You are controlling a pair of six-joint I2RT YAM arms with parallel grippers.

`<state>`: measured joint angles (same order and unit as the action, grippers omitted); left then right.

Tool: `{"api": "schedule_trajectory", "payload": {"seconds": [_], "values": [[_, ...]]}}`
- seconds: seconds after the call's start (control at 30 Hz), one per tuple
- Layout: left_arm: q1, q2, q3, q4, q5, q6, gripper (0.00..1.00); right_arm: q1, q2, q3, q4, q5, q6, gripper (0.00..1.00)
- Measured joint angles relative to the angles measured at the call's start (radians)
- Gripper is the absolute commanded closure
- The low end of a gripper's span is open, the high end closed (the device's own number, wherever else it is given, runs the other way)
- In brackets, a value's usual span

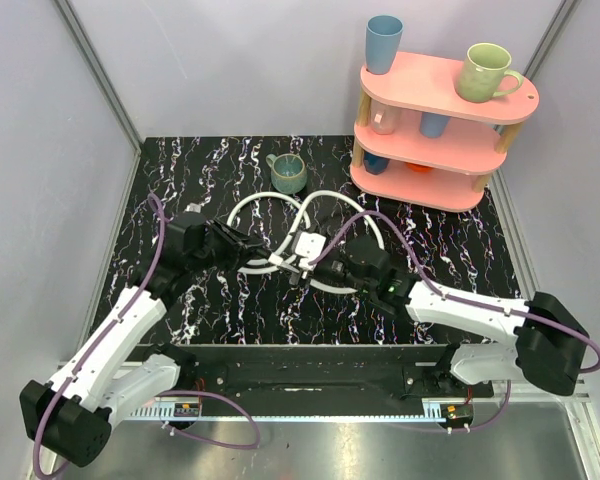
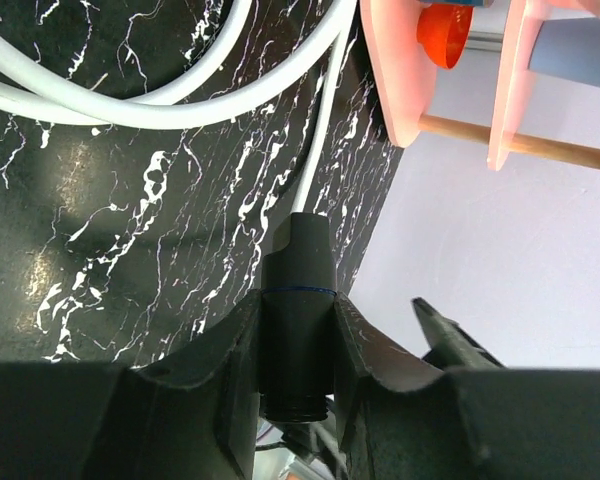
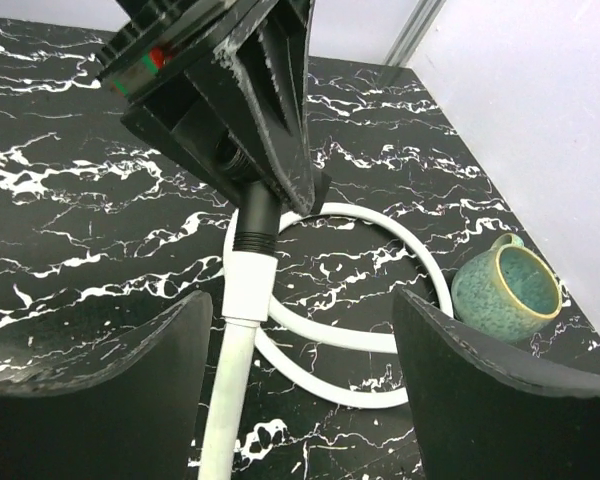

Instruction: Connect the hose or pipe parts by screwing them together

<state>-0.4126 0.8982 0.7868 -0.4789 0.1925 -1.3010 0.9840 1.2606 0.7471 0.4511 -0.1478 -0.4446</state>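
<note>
Two white hoses lie in loops on the black marbled table. My left gripper is shut on a black end fitting, which stands upright between its fingers with its thread showing below. In the right wrist view that black fitting meets the white collar of a hose that runs down between my right gripper's jaws. My right gripper is open around that hose without touching it, and it sits just right of the joint. A hose loop lies behind.
A green mug stands on the table behind the hoses and shows as well at the right of the right wrist view. A pink three-tier shelf with cups is at the back right. Purple cables run along both arms.
</note>
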Motion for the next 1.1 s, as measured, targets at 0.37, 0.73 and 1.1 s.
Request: {"api": "schedule_trajectory", "payload": {"seconds": [0.37, 0.73, 1.1], "values": [[0.0, -0.02, 0.004, -0.018, -0.01, -0.09, 1.0, 0.074, 0.164, -0.006, 0.087, 0.106, -0.047, 0.29], [0.0, -0.032, -0.017, -0.032, 0.005, -0.141, 1.0, 0.124, 0.247, 0.053, 0.136, 0.2, -0.1, 0.71], [0.013, -0.088, -0.088, 0.133, 0.045, -0.003, 1.0, 0.137, 0.248, 0.126, 0.04, 0.262, -0.047, 1.0]]}}
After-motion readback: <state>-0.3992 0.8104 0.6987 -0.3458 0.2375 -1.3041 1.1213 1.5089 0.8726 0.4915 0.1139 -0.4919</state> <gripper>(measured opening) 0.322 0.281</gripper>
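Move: For the right hand, the white hose collar is about 5 cm to the left, 1 cm ahead and 4 cm lower. The loop of hose on the table is some 8 cm ahead and 7 cm left, roughly 16 cm down; the green mug stands about 20 cm ahead and 4 cm left, some 13 cm lower. From the left hand, the collar is about 5 cm to the right, 2 cm back and 1 cm lower. Bring the open right gripper left about 5 cm and down about 6 cm towards the white collar, then raise it some 2 cm as it finishes going left, and shut the fingers so they pinch the collar from both sides. Keep the left gripper nearly in place, still gripping the black connector. ##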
